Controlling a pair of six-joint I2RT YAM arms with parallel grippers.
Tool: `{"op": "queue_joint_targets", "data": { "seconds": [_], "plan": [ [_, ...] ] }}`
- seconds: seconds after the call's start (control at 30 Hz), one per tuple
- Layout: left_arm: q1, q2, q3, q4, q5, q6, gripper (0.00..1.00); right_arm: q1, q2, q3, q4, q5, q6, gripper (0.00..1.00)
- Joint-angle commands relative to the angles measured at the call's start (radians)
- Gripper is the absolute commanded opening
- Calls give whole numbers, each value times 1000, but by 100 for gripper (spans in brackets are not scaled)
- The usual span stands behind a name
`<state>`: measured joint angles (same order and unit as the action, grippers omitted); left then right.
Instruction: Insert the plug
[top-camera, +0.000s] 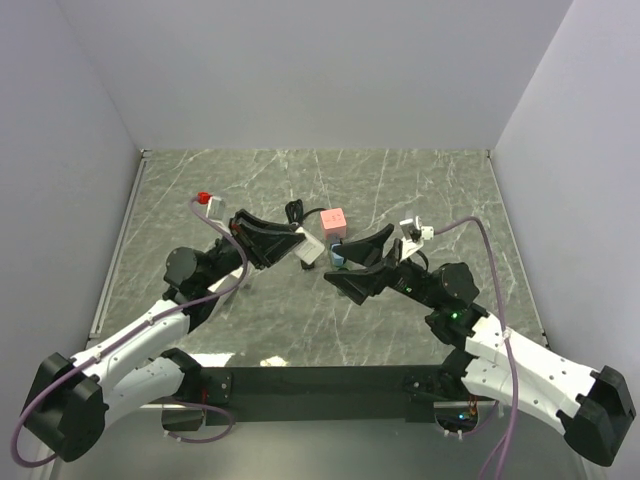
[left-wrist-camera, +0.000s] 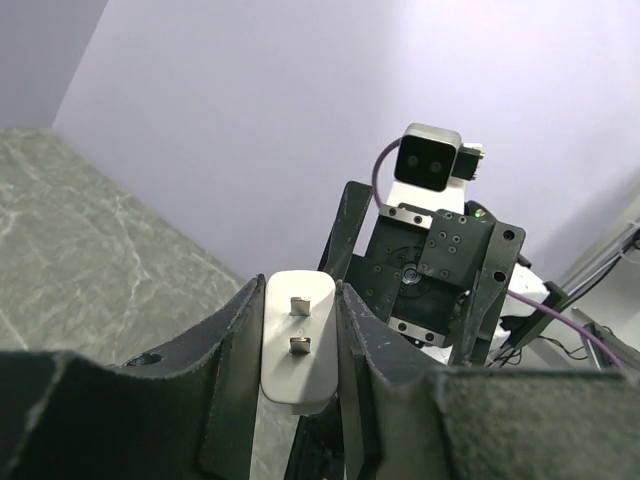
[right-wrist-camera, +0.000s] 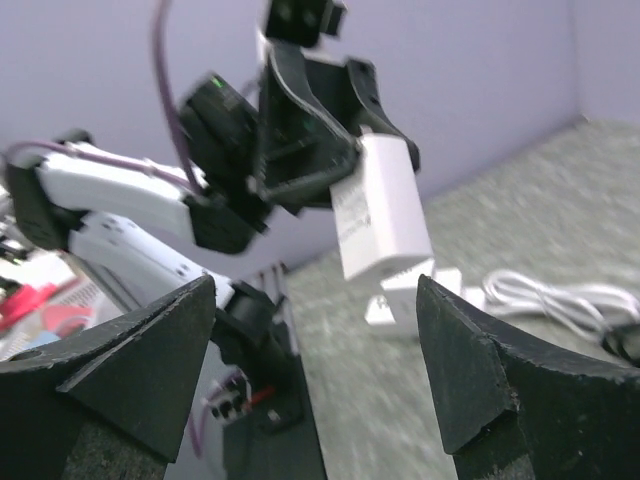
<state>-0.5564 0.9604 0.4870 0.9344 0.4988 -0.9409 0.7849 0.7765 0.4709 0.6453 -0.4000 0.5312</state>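
Observation:
My left gripper (left-wrist-camera: 300, 287) is shut on the white plug (left-wrist-camera: 298, 340), whose two metal prongs face the left wrist camera. From above, the plug (top-camera: 306, 250) hangs above the middle of the table at the left gripper (top-camera: 292, 244). My right gripper (top-camera: 340, 263) faces it from the right and stands open, close to the plug without touching. The right wrist view shows the open right gripper (right-wrist-camera: 315, 290) with nothing between its fingers. It also shows the held plug (right-wrist-camera: 385, 205) ahead, above a small white block (right-wrist-camera: 420, 300) on the table.
A pink cube (top-camera: 334, 222) lies just behind the grippers, beside a black coiled cable (top-camera: 295, 212). A small blue object (top-camera: 338, 257) sits by the right fingertips. A red-tipped piece (top-camera: 204, 198) sits on the left arm. A white cable (right-wrist-camera: 550, 295) runs along the table.

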Motion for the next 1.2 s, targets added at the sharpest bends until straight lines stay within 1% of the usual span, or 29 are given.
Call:
{"op": "queue_joint_targets", "data": {
  "seconds": [0.0,0.13,0.37,0.5,0.6,0.8,1.07,1.17],
  "plan": [
    [4,3,42,141,-2,-44,1,-9,30,-2,211,-42,73,87],
    [3,0,35,202,1,-65,1,-12,79,6,231,-39,73,85],
    [1,-17,33,198,12,-61,1,-19,135,11,266,-25,95,84],
    [-11,-6,30,237,12,-71,1,-19,174,34,304,-43,102,81],
    [-25,8,39,253,15,-70,1,-18,210,49,344,-66,115,77],
    [-54,31,48,254,7,-59,1,-18,234,40,445,-95,118,73],
    [-83,60,55,270,-6,-55,1,-16,245,67,462,-125,115,68],
    [-92,80,65,268,-11,-45,1,-16,271,69,499,-146,134,62]
  ]
}}
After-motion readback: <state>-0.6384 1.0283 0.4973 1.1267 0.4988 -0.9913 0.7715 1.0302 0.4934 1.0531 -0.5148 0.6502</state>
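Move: The white plug is already held at the left fingertips, its middle about 3 cm to the left hand's right. From the open right hand it sits some 6 cm left, 4 cm ahead and a centimetre or so higher. Down on the table, about 30 cm below the right hand, are the blue adapter on the strip, roughly 17 cm straight ahead, and the pink cube, some 26 cm straight ahead. The white plug, kept gripped in the left fingers, is drawn back about 2.5 cm, raised about as far and at last eased slightly right, towards the right hand. The right hand comes left about 2.5 cm, dips a little, then rises to end 2 cm higher, turning some 10 degrees as its fingers partly close around the plug's free end, not yet visibly squeezing it. ##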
